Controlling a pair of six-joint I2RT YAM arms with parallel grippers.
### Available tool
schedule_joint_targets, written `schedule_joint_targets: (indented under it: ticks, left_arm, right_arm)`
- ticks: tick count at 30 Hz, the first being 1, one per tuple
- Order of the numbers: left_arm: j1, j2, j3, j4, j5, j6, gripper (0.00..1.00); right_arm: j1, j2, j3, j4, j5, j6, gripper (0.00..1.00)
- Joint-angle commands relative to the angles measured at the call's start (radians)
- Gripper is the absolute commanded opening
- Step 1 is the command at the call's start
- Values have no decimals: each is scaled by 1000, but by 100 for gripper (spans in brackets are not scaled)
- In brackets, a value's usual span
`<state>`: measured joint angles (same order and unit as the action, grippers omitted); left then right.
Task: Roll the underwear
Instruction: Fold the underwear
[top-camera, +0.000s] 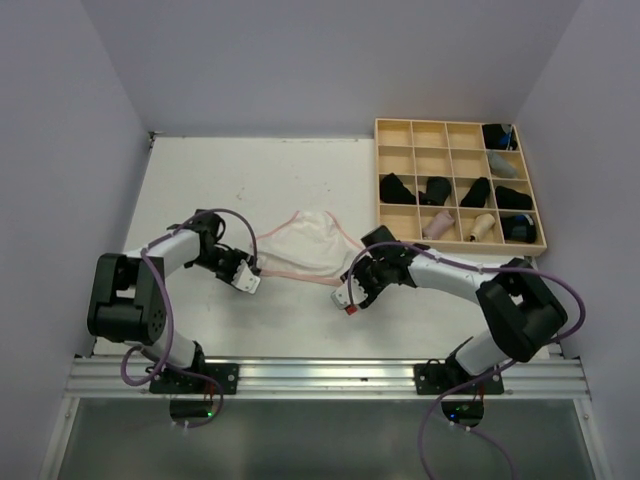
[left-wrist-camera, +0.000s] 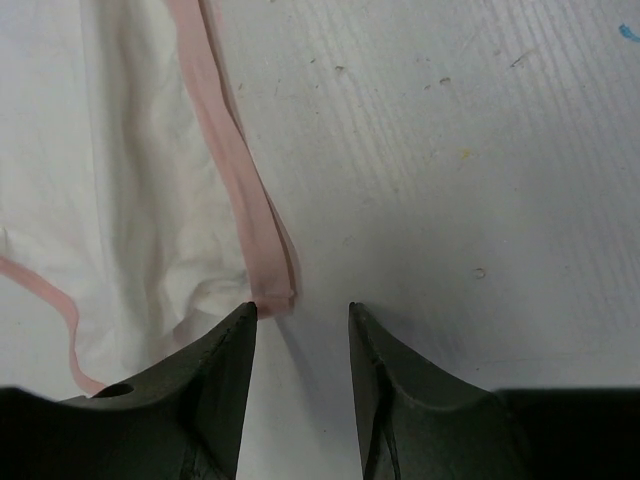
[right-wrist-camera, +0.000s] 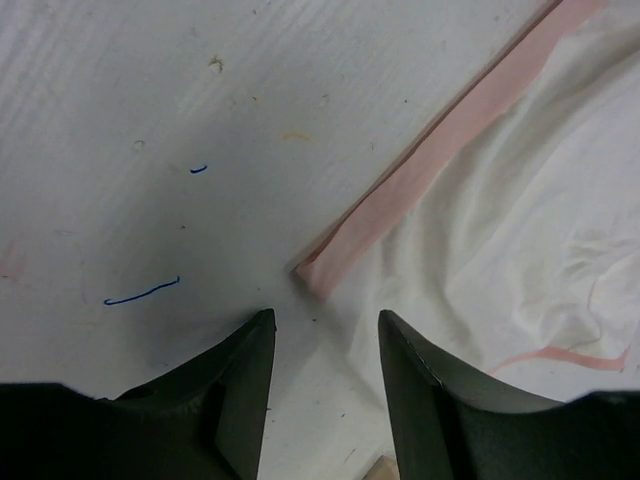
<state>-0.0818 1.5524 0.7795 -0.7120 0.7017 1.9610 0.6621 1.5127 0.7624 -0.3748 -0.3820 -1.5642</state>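
Observation:
Whitish underwear (top-camera: 303, 245) with pink edging lies flat and spread on the white table, between my two grippers. My left gripper (top-camera: 247, 281) sits at its left waistband corner. In the left wrist view this gripper (left-wrist-camera: 301, 308) is open, and the pink band's end (left-wrist-camera: 272, 293) lies just past the left fingertip with bare table in the gap. My right gripper (top-camera: 347, 299) is at the cloth's right corner. In the right wrist view it (right-wrist-camera: 325, 315) is open, a little short of the pink band's end (right-wrist-camera: 318, 276), with the white cloth (right-wrist-camera: 500, 230) to the right.
A pale wooden grid tray (top-camera: 377, 180) stands at the back right. It holds several small rolls, black ones (top-camera: 397, 187) and beige ones (top-camera: 437, 225). Grey walls close in the table on the left, back and right. Blue pen marks (right-wrist-camera: 142, 291) dot the table.

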Motion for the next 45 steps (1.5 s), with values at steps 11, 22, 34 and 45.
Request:
schedule_joint_targets:
  ticks: [11, 22, 34, 45]
  left_arm:
    - [-10, 67, 106, 20, -8, 762, 45]
    - [-70, 149, 151, 66, -39, 770, 39]
    - [-85, 92, 152, -34, -27, 650, 0]
    - [-24, -119, 311, -107, 251, -146, 0]
  right_arm:
    - [19, 40, 0, 2, -75, -325, 20]
    - [19, 53, 11, -33, -87, -332, 2]
    - [-1, 40, 150, -2, -136, -42, 0]
    - [-87, -106, 296, -73, -225, 372, 0]
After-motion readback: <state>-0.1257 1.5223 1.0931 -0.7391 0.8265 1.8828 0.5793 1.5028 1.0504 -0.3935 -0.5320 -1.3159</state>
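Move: The near edge's left corner of the underwear lies about 4 cm ahead of the left hand, 2 cm right and 1 cm below. The right corner is some 1 cm ahead of the right hand, 2 cm left and 1 cm below. The cloth's middle lies roughly 7 cm ahead and 10 cm right of the left hand. The wooden tray's middle is about 21 cm ahead and 22 cm right of the right hand. Both hands close on the underwear's near corners, pinching them, then lift about 11 cm while carrying them forward. ##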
